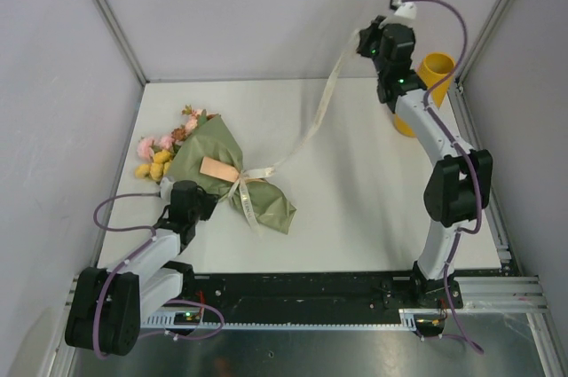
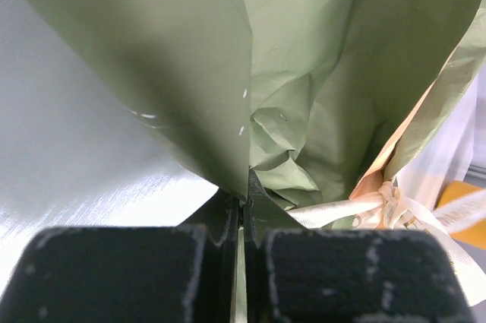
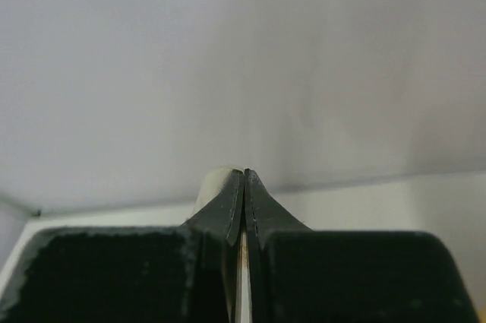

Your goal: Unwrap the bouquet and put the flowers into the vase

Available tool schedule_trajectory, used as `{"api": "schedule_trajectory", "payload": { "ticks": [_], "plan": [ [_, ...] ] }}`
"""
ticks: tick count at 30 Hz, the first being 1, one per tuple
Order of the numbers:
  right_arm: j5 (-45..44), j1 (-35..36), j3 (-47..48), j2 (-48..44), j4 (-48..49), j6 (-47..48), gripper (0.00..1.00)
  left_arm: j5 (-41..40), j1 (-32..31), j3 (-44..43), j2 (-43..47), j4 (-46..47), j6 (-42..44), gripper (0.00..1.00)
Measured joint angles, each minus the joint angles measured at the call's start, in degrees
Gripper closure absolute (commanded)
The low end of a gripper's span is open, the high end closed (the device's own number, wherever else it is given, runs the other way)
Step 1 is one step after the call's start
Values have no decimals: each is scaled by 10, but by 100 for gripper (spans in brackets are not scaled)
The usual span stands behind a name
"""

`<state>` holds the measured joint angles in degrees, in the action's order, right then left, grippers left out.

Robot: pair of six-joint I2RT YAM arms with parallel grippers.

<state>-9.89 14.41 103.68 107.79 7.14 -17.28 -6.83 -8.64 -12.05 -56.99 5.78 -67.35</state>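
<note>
The bouquet lies at the left of the table, wrapped in olive-green paper with peach showing inside. Pink and yellow flowers stick out at its far-left end. My left gripper is shut on the near edge of that paper. A cream ribbon runs from the knot on the bouquet up to my right gripper, which is raised at the back right and shut on the ribbon's end. The mustard-yellow vase stands behind the right arm, partly hidden by it.
Grey enclosure walls close in the back and both sides of the white table. The arm bases sit on a black rail along the near edge.
</note>
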Motion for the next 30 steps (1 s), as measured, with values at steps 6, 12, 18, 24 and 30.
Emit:
{"api": "schedule_trajectory", "payload": {
  "ticks": [6,12,18,24,30],
  "plan": [
    [34,51,-48,40,-36,-3,80,0,-2,0,11,-3,10,96],
    [59,76,-62,72,-144,-24,53,6,-2,-2,19,-10,30,65],
    [65,77,-91,43,-215,-39,38,22,-2,-7,34,-28,47,37],
    [85,133,-227,-92,-231,-58,39,26,-2,-50,76,-96,70,25],
    [126,237,-321,-181,-184,-103,42,25,1,-116,141,-166,101,24]
  ]
}}
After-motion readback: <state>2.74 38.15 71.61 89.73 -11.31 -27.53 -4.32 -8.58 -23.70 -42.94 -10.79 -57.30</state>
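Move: The ribbon knot lies about 26 cm back, 31 cm left and 34 cm below the right hand, which holds the long ribbon tail. The kraft card is 4 cm beyond the knot and 5 cm left of it; the wrapper's stem end is 6 cm nearer the bases and 9 cm right. The vase stands some 22 cm right of the right hand, nearly level fore-and-aft. From the left hand, the knot is about 5 cm ahead and 5 cm right. Open the right gripper to free the long ribbon tail while dropping it about 20 cm and shifting left, then draw it back and left towards the bouquet, tilting the fingers down and turning counter-clockwise some 35 degrees. Keep the left gripper almost still while it opens and lets go of its ribbon end, then raise it straight up from the wrapper about 9 cm. ##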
